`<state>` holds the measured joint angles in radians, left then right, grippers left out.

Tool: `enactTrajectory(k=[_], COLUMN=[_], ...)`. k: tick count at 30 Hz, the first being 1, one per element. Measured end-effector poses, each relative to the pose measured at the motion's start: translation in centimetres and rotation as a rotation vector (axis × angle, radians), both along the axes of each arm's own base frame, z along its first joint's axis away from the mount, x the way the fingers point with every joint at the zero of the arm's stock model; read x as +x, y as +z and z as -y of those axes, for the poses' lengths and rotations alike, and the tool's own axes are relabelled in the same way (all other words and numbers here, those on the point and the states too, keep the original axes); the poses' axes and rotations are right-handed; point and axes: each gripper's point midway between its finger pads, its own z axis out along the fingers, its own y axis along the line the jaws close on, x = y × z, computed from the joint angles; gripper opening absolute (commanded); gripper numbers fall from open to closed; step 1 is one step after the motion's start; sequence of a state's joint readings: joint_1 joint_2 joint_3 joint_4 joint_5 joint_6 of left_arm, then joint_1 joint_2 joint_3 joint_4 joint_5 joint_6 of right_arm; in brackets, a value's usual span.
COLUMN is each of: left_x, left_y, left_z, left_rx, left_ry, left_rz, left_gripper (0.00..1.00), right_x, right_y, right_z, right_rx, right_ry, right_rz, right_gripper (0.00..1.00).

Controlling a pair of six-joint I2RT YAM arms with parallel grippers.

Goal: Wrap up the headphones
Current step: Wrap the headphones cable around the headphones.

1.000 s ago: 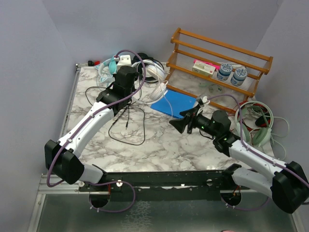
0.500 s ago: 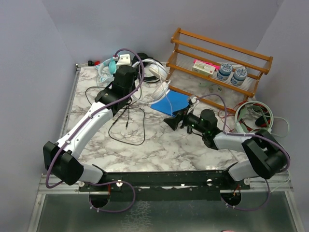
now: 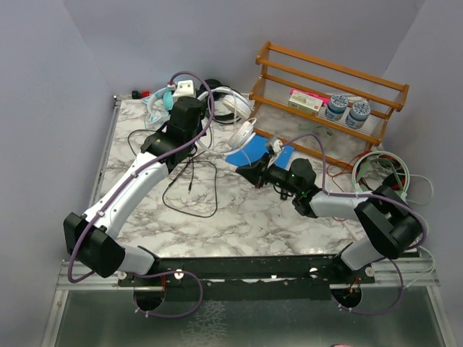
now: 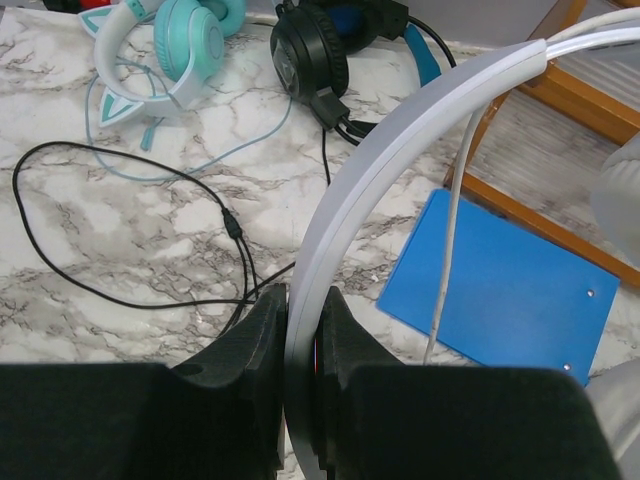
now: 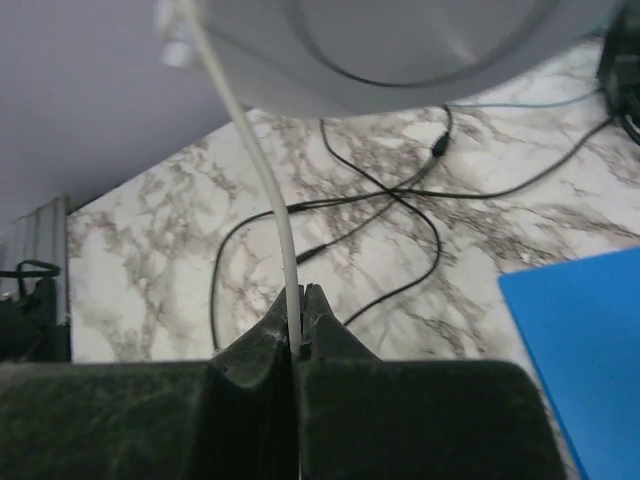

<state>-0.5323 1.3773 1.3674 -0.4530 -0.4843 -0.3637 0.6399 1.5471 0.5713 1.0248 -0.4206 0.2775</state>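
Observation:
My left gripper is shut on the headband of the white headphones, holding them above the table at the back. Their earcup hangs close above my right gripper, which is shut on the thin white cable coming down from it. In the top view the right gripper sits at the near-left corner of a blue sheet. The black headphones with blue accents and the teal cat-ear headphones lie at the back left.
A black cable loops loosely over the marble in front of the left arm. A wooden rack with cans and a box stands at the back right. Pale green headphones with tangled cords lie at the right edge.
My right arm has reached left and forward to under the white earcup, and its gripper has gone from open to shut on the white cable. The left arm has stayed put.

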Motion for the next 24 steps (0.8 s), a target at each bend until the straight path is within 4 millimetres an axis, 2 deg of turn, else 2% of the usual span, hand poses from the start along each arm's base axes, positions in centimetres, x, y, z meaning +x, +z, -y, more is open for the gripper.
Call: enactTrajectory(k=[2,6,9,11,15,18,24], left_x=[0.1,0.8,1.6,2.1,3.0,3.5,3.9], left_y=[0.0,0.3,-0.2,-0.5,-1.0,-0.9,0.4], left_z=[0.0,0.2,0.6,0.8,1.4,2.0,2.5], left_rx=[-0.005,-0.023,-0.030,-0.032,-0.025,-0.015,-0.029], left_ry=[0.005,0.031,0.050,0.057,0.063,0.061,0.047], left_rz=[0.000,0.005,-0.005,-0.012,-0.027,-0.036,-0.029], left_gripper=[0.00,0.00,0.00,0.00,0.00,0.00,0.00], right_x=[-1.5,-5.3,-8.1,-10.0,-11.7,-11.3,-10.3], right_y=[1.0,4.4,5.3,4.4,2.0,0.1,-1.6], right_z=[-0.8,-2.3,-3.5,-4.5,-5.6,-5.6,-4.6], right_rx=[-0.003,0.039,0.035,0.006,-0.066,-0.116,-0.133], right_ry=[0.039,0.127,0.191,0.239,0.277,0.251,0.158], right_rz=[0.018,0.077,0.100,0.088,0.050,0.017,-0.029], right_gripper=[0.00,0.00,0.00,0.01,0.01,0.00,0.01])
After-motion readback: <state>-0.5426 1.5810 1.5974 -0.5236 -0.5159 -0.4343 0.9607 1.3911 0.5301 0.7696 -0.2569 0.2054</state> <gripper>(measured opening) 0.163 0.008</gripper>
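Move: The right gripper has the white cable pinched, with the headphones' near ear cup about 10 cm straight ahead of it and 7 cm higher. The blue board lies some 9 cm ahead and 6 cm right, 16 cm down; the black cable loop is 15 cm left and 1 cm ahead, 17 cm down. The left gripper holds the headband, with that ear cup 14 cm right and 3 cm back, and the black headset about 18 cm ahead, 3 cm right, 25 cm below. Keep the white cable pinched and draw the right gripper back, away from the headphones, about 10 cm and half as far left, arching up some 5 cm before sinking to just below its starting height and easing slightly forward at the end. Meanwhile keep the left grip on the headband and carry the headphones about 4 cm forward and a little right. ##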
